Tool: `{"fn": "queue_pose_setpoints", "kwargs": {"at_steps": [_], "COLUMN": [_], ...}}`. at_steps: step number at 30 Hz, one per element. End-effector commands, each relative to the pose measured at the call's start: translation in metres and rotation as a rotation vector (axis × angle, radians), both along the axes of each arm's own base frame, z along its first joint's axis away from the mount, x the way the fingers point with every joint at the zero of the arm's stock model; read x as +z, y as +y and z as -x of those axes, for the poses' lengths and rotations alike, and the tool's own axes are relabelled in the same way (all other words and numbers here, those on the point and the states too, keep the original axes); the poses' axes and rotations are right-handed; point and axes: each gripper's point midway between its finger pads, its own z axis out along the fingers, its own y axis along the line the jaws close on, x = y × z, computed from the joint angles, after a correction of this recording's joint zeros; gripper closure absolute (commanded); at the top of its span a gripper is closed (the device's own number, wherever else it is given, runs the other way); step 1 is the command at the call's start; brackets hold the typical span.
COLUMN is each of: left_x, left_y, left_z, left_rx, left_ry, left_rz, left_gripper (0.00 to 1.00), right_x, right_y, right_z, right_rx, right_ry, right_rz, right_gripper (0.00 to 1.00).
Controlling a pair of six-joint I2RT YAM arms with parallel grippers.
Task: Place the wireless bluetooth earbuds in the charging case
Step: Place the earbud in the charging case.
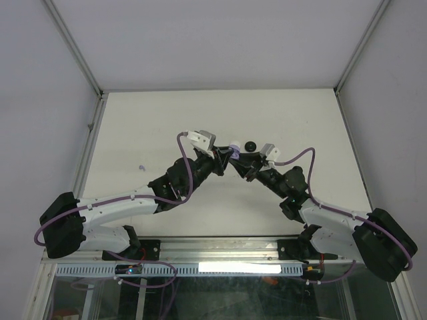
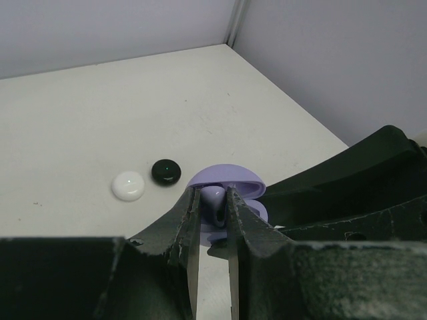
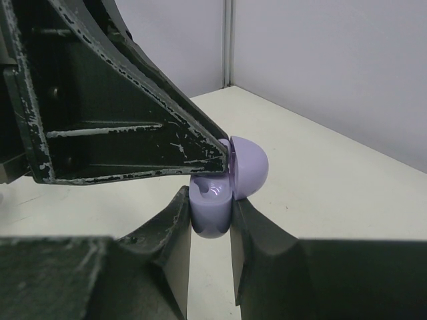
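Observation:
The lavender charging case [image 3: 212, 212] is lifted off the table, its base pinched between the fingers of my right gripper [image 3: 211, 200], which is shut on it. Its domed lid [image 3: 249, 167] stands open. My left gripper [image 2: 212, 193] is shut on a small lavender earbud [image 2: 215, 199], with its fingertips right at the mouth of the open case [image 2: 227, 177]. In the right wrist view the left fingers [image 3: 133, 143] reach in from the upper left and hide the earbud. From above, both grippers [image 1: 225, 159] [image 1: 240, 161] meet at the case [image 1: 233, 153] mid-table.
A round white case [image 2: 129, 185] and a round black case [image 2: 165, 172] lie on the table just beyond the grippers; the black one [image 1: 251, 147] also shows from above. A tiny lavender piece [image 1: 141, 167] lies alone at the left. Walls enclose the table [image 1: 300, 120].

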Motion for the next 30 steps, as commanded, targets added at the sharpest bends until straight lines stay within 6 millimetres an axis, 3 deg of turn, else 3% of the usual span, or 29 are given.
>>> {"fn": "queue_pose_setpoints", "kwargs": {"at_steps": [1, 5, 9, 16, 21, 26, 30], "left_x": [0.001, 0.003, 0.006, 0.013, 0.023, 0.019, 0.009], "left_y": [0.001, -0.004, -0.005, 0.004, 0.023, 0.05, 0.069], "left_z": [0.0, 0.005, 0.008, 0.007, 0.002, -0.006, -0.011], "left_rx": [0.018, -0.022, -0.035, 0.005, 0.091, 0.223, 0.274], "left_ry": [-0.009, -0.004, 0.005, 0.046, 0.085, 0.123, 0.176], "left_rz": [-0.012, 0.001, 0.011, 0.021, 0.022, -0.03, -0.058], "left_gripper": [0.85, 0.82, 0.65, 0.49, 0.43, 0.37, 0.4], "right_x": [0.038, 0.038, 0.037, 0.033, 0.025, 0.015, 0.008], "right_y": [-0.004, -0.004, -0.004, -0.005, -0.008, -0.008, -0.008], "right_z": [0.002, 0.002, 0.002, -0.001, -0.004, -0.005, -0.004], "right_rx": [-0.01, -0.011, -0.013, -0.025, -0.051, -0.051, -0.053], "right_ry": [-0.082, -0.081, -0.078, -0.067, -0.049, -0.024, -0.009], "right_rz": [-0.091, -0.091, -0.089, -0.083, -0.068, -0.057, -0.051], "right_gripper": [1.0, 1.0, 1.0, 1.0, 1.0, 1.0, 1.0]}}
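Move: The lilac charging case, open, is right at the left fingertips, its middle about 1 cm ahead, 2 cm to the right and 2 cm below that hand's point, with the earbud still pinched there. A white disc lies on the table some 15 cm ahead, 3 cm right and 14 cm below; a black one is level with it, 9 cm right. The case is already in the right fingers, its middle about 1 cm ahead, 1 cm left and 1 cm above their hand point. The earbud is let go at its slot in the case: the left fingers, closed on it, spread to more than half open while the hand sinks about 1 cm. Then the left hand comes away to the left some 4.5 cm, rising back that centimetre, turning about 10 degrees counter-clockwise and tipping slightly down. The right hand keeps its grip on the case, nearly still. ##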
